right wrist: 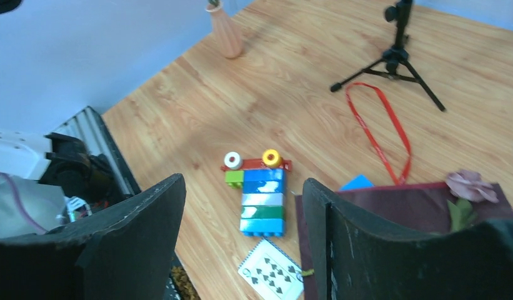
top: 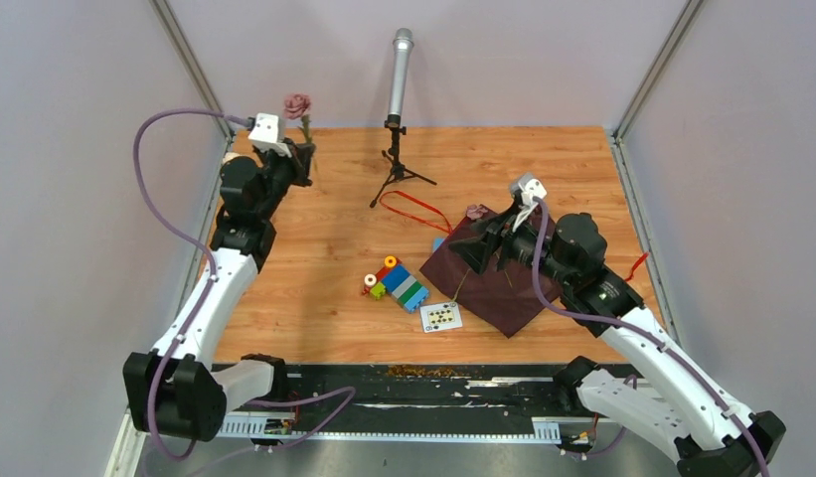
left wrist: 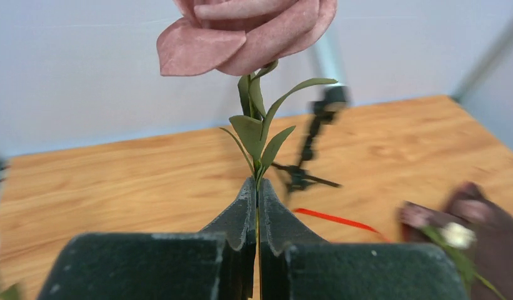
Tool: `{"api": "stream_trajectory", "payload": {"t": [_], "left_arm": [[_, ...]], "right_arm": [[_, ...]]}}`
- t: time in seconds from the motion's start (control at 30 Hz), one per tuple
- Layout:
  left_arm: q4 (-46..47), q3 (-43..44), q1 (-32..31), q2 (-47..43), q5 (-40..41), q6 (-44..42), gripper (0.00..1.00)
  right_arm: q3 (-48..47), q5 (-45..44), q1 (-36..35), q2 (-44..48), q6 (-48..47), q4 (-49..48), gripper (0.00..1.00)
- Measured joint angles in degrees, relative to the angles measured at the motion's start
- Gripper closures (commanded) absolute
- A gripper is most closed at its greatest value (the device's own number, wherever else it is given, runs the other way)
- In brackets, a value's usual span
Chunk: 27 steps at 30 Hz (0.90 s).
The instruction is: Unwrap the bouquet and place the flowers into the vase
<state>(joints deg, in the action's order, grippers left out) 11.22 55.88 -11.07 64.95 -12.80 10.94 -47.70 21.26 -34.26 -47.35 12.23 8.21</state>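
Note:
My left gripper point(top: 302, 157) is raised at the far left of the table. It is shut on the thin green stem of a dusty purple rose point(top: 297, 104), which stands upright above the fingers point(left wrist: 241, 212). In the left wrist view the rose point(left wrist: 241, 31) fills the top. The pink ribbed vase point(right wrist: 225, 34) shows only in the right wrist view, at the table's far left. The maroon wrap point(top: 503, 298) lies spread flat, with another purple rose point(top: 476, 211) at its far corner. My right gripper point(top: 480, 250) hovers open over the wrap, holding nothing.
A grey microphone on a black tripod point(top: 399, 99) stands at the back centre. A loose red ribbon point(top: 413, 209) lies near it. Coloured toy blocks point(top: 396, 281) and a playing card point(top: 441, 316) lie left of the wrap. Grey walls enclose the table.

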Motion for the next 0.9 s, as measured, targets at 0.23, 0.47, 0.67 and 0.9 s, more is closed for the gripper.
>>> {"api": "stream_trajectory", "payload": {"t": [0.23, 0.47, 0.67, 0.9], "left_arm": [[7.74, -2.84, 11.85, 4.04, 6.36, -4.28, 1.00], [11.17, -2.84, 16.20, 7.19, 10.38, -8.11, 1.00], [13.07, -2.84, 19.06, 9.29, 11.50, -8.94, 1.00], [15.39, -3.80, 21.97, 10.95, 11.61, -8.83, 1.00]], "right_arm": [[3.13, -6.56, 1.75, 3.08, -2.38, 3.56, 0.30], [5.01, -7.98, 2.32, 5.92, -2.99, 5.27, 0.30], [5.01, -8.24, 2.34, 6.69, -3.61, 5.84, 0.30], [5.01, -8.31, 2.47, 6.86, -3.80, 6.21, 0.31]]}}
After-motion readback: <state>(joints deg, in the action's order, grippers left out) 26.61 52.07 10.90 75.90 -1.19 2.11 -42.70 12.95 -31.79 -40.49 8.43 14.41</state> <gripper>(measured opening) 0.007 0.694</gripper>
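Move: The left hand holds the pink rose; the vase is about 21 cm to its left, 6 cm ahead and 28 cm below. The white flower already in the vase is roughly 22 cm left, 8 cm ahead, 13 cm down; the tripod is 18 cm ahead, 15 cm right, 30 cm down. For the open right hand, the white rose on the wrapper is about 17 cm ahead, 10 cm right, 27 cm down, its nearer purple rose 22 cm ahead, 5 cm right. Still pinching the pink rose's stem, with the bloom up, the left hand swings about 20 cm left towards the vase, fast at first and then slowing, drifting some 6 cm forward and slightly down while turning about 35 degrees counter-clockwise. The right hand, fingers staying open, eases 4 cm right and 3 cm down towards the flowers on the wrapper, then waits. ##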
